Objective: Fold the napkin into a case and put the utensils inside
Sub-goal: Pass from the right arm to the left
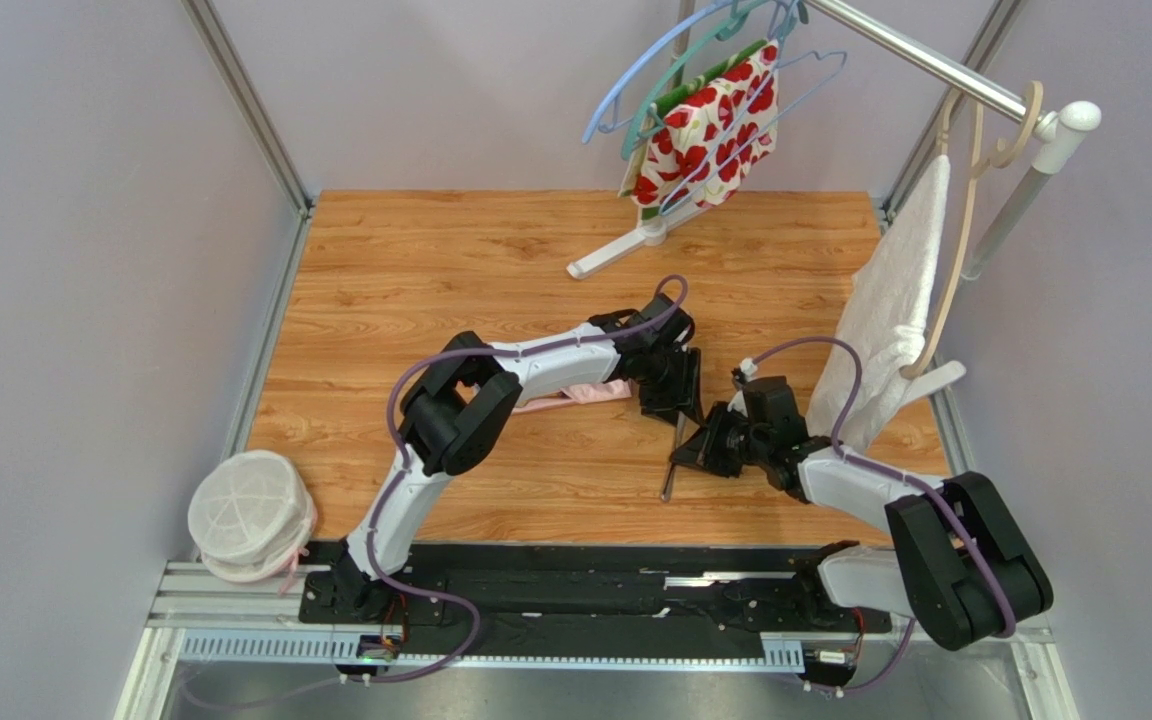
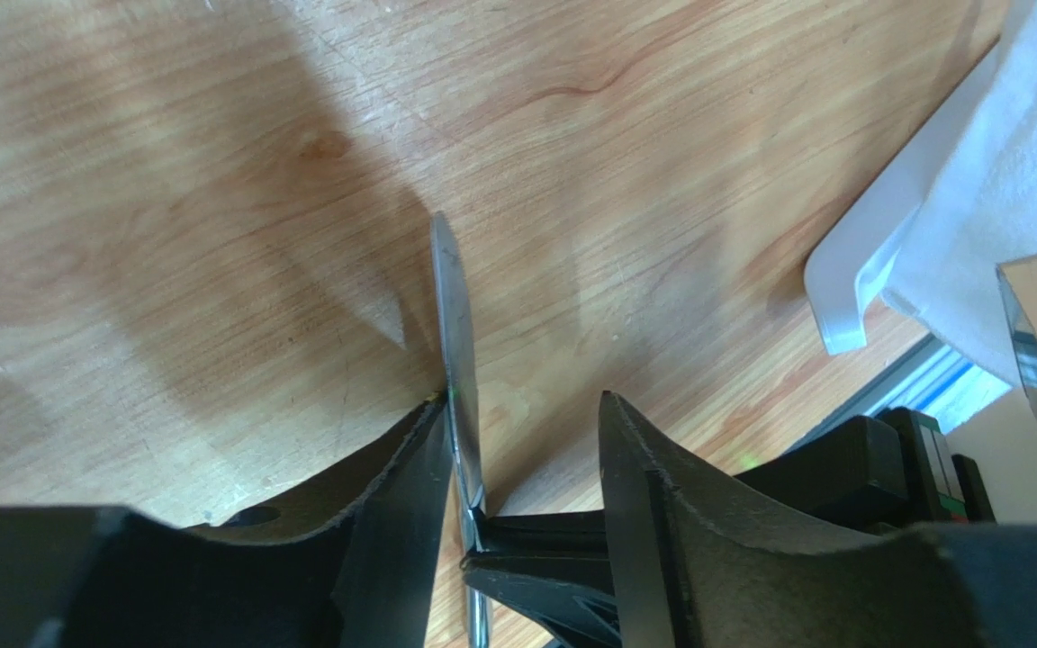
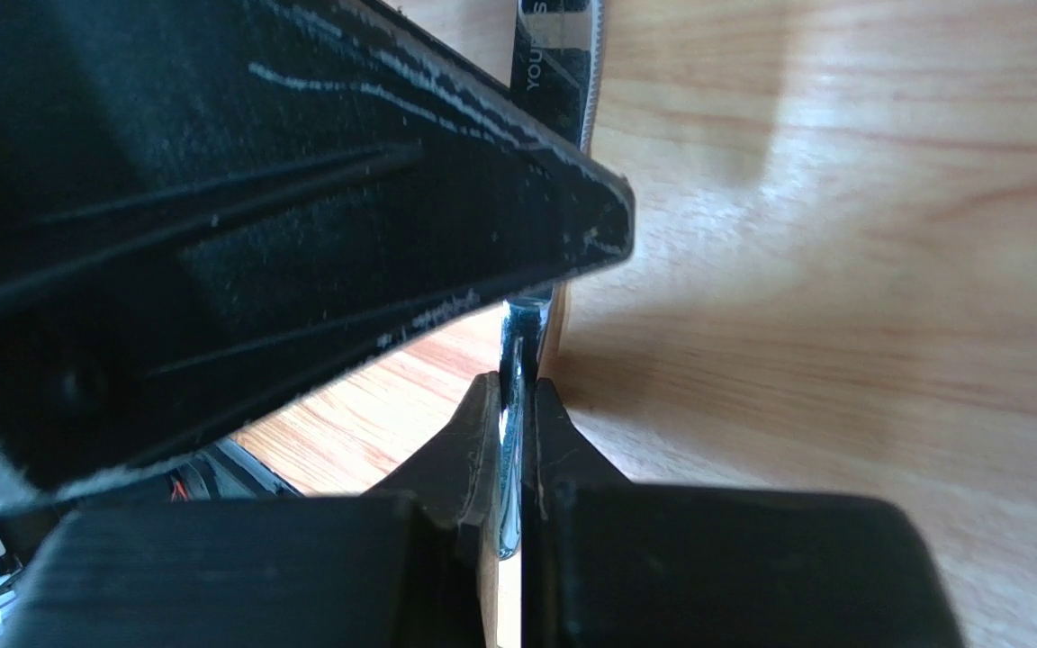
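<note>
My right gripper (image 1: 692, 446) (image 3: 513, 385) is shut on a slim, shiny metal utensil (image 3: 521, 321) (image 1: 668, 480), which it holds edge-on above the wooden table. In the left wrist view the utensil's thin blade (image 2: 454, 317) stands between the jaws of my left gripper (image 2: 521, 401) (image 1: 675, 402). The blade lies against one finger and there is a gap to the other, so this gripper is open. The two grippers meet tip to tip at mid-table. The light-pink napkin (image 1: 582, 395) lies folded flat just left of them, mostly hidden under the left arm.
A clothes rack (image 1: 913, 60) crosses the back right with a red-and-white floral cloth (image 1: 710, 128) on hangers and a white cloth (image 1: 890, 315) hanging close behind the right arm. Its white foot (image 2: 876, 243) rests nearby. A white mesh cover (image 1: 249, 513) sits at the front left.
</note>
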Available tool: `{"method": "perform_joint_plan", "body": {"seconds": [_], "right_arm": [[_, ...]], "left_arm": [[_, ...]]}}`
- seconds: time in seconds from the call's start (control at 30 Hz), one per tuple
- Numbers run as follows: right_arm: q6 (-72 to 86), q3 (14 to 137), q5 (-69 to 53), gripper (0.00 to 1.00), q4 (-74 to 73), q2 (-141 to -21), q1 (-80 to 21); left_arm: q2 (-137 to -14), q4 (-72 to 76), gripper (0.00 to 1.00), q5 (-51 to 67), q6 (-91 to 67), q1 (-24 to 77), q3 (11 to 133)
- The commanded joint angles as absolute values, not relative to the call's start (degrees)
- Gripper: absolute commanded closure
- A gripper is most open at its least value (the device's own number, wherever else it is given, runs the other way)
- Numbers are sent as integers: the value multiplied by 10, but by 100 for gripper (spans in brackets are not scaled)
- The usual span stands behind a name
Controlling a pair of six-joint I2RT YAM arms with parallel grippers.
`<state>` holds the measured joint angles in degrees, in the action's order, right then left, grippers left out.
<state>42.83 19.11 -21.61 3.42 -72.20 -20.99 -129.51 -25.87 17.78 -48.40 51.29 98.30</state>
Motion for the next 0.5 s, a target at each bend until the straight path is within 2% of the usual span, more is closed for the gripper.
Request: {"method": "perform_joint_plan", "body": {"seconds": [0.0, 0.1, 0.13, 0.2, 0.3, 0.33, 0.47], "right_arm": [[414, 169, -192, 100, -23, -709, -207], [410, 171, -191, 100, -30, -700, -204], [409, 171, -191, 100, -33, -698, -204], [406, 171, -187, 100, -36, -694, -203], [403, 173, -187, 100, -38, -695, -204], [403, 173, -185, 100, -38, -694, -204], [403, 172, -190, 100, -37, -690, -203]], "left_arm": [[-1327, -297, 49, 128, -503, 524, 981], [-1326, -300, 55, 120, -512, 526, 983], [-1325, -303, 62, 111, -512, 526, 984], [-1326, -312, 65, 96, -511, 528, 988], [-1338, -336, 78, 84, -509, 533, 1014], [-1346, -344, 86, 83, -506, 534, 1022], [-1356, -362, 99, 84, -495, 535, 1044]]}}
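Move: The knife, still pinched near its neck by the right fingers, has its blade between the open left fingers; its middle is about 2 cm back from the left hand and 1 cm below. From the right hand the knife's middle lies about 3 cm ahead. From the left hand, the folded napkin is some 18 cm left and 3 cm farther out, and the rack's white foot roughly 35 cm right, 3 cm farther out. Left fingers shut on the knife's blade, sinking under 1 cm; right keeps its pinch, easing back-right 1 cm. ##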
